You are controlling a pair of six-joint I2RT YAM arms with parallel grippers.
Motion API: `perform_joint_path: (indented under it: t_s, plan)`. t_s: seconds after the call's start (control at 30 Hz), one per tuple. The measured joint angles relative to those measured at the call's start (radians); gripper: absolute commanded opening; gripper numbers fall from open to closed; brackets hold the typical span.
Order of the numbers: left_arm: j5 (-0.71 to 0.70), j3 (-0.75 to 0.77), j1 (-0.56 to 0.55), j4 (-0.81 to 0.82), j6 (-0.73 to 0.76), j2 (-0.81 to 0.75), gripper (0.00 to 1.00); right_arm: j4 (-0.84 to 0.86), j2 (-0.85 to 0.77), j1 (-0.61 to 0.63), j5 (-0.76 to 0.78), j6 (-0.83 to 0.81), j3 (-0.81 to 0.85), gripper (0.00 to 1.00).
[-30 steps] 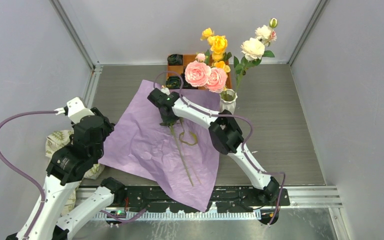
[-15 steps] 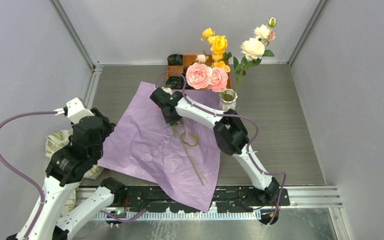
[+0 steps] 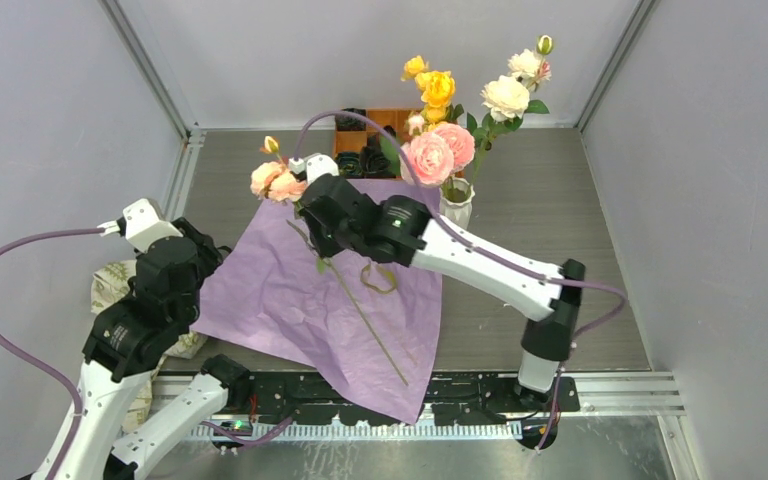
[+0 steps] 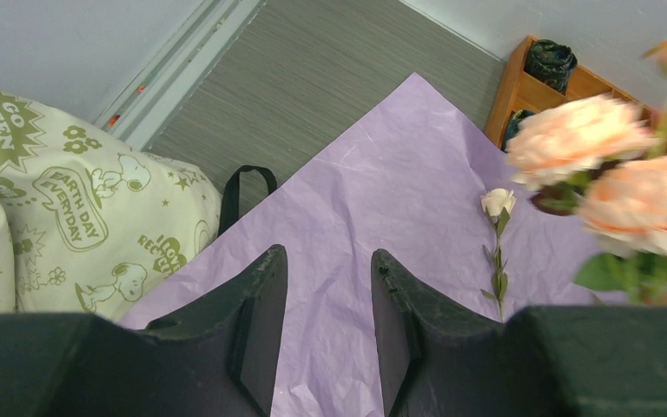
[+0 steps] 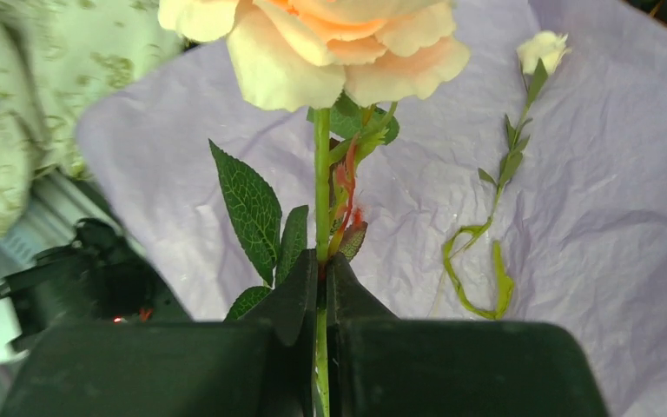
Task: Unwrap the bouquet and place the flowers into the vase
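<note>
The bouquet's purple paper (image 3: 290,290) lies spread flat on the table. My right gripper (image 3: 315,218) hangs above its far edge, shut on the green stem of a peach rose (image 3: 278,182). In the right wrist view the fingers (image 5: 291,295) pinch that stem just under its leaves, with the head (image 5: 313,43) above. The stem's tail slants down toward the paper's near corner. The white vase (image 3: 457,205) holds pink (image 3: 430,155), yellow (image 3: 437,88) and cream flowers (image 3: 505,97). My left gripper (image 4: 328,256) is open over the paper's left side, holding nothing.
A thin stem with a small white bud (image 4: 498,201) and a curled green end (image 5: 478,278) lies on the paper. An orange compartment tray (image 3: 400,115) stands behind the vase. A beige printed cloth bag (image 3: 110,285) sits by the left arm. Grey walls close in on three sides.
My right gripper has shut on the peach rose's stem and lifted it off the paper, up and to the left. The left arm has shifted slightly.
</note>
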Motion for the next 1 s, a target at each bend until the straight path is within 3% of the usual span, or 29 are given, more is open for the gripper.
perform_joint_path:
  t_s: [0.4, 0.6, 0.8, 1.0]
  plan:
    - [0.011, 0.014, 0.0, -0.004, -0.008, 0.0, 0.41, 0.098, -0.507, 0.203, 0.192, -0.165, -0.195, 0.01]
    - [0.03, 0.014, 0.0, -0.003, -0.02, 0.009, 0.41, 0.245, -0.812, 0.216, 0.333, -0.301, -0.35, 0.01]
    - [0.047, 0.014, 0.0, -0.001, -0.029, 0.027, 0.4, 0.467, -1.009, 0.214, 0.496, -0.504, -0.48, 0.01]
    - [0.072, 0.006, 0.0, 0.013, -0.035, 0.046, 0.39, 0.898, -1.061, 0.212, 0.627, -0.822, -0.692, 0.01]
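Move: About 22 cm to the right of the right hand, some 11 cm ahead and 15 cm lower at its middle, stands the vase; that hand already holds the peach rose by its stem. The pink roses in the vase are about 18 cm right and 7 ahead of the hand, roughly 10 higher, and the single white rose on the purple paper lies some 15 ahead, 4 right and 25 below. From the left hand, the vase is about 44 cm right, 14 ahead and 19 lower. Swinging up and to the right off the purple paper, the right hand carries the peach rose about 28 cm right and 25 cm up. It draws back some 9 cm first, then eases about 3 forward, ending high on the near side of the vase and a little right of it. The wrist tips the fingers upward by some 50 degrees and turns clockwise about 20, standing the stem upright while the closed fingers keep their pinch. ##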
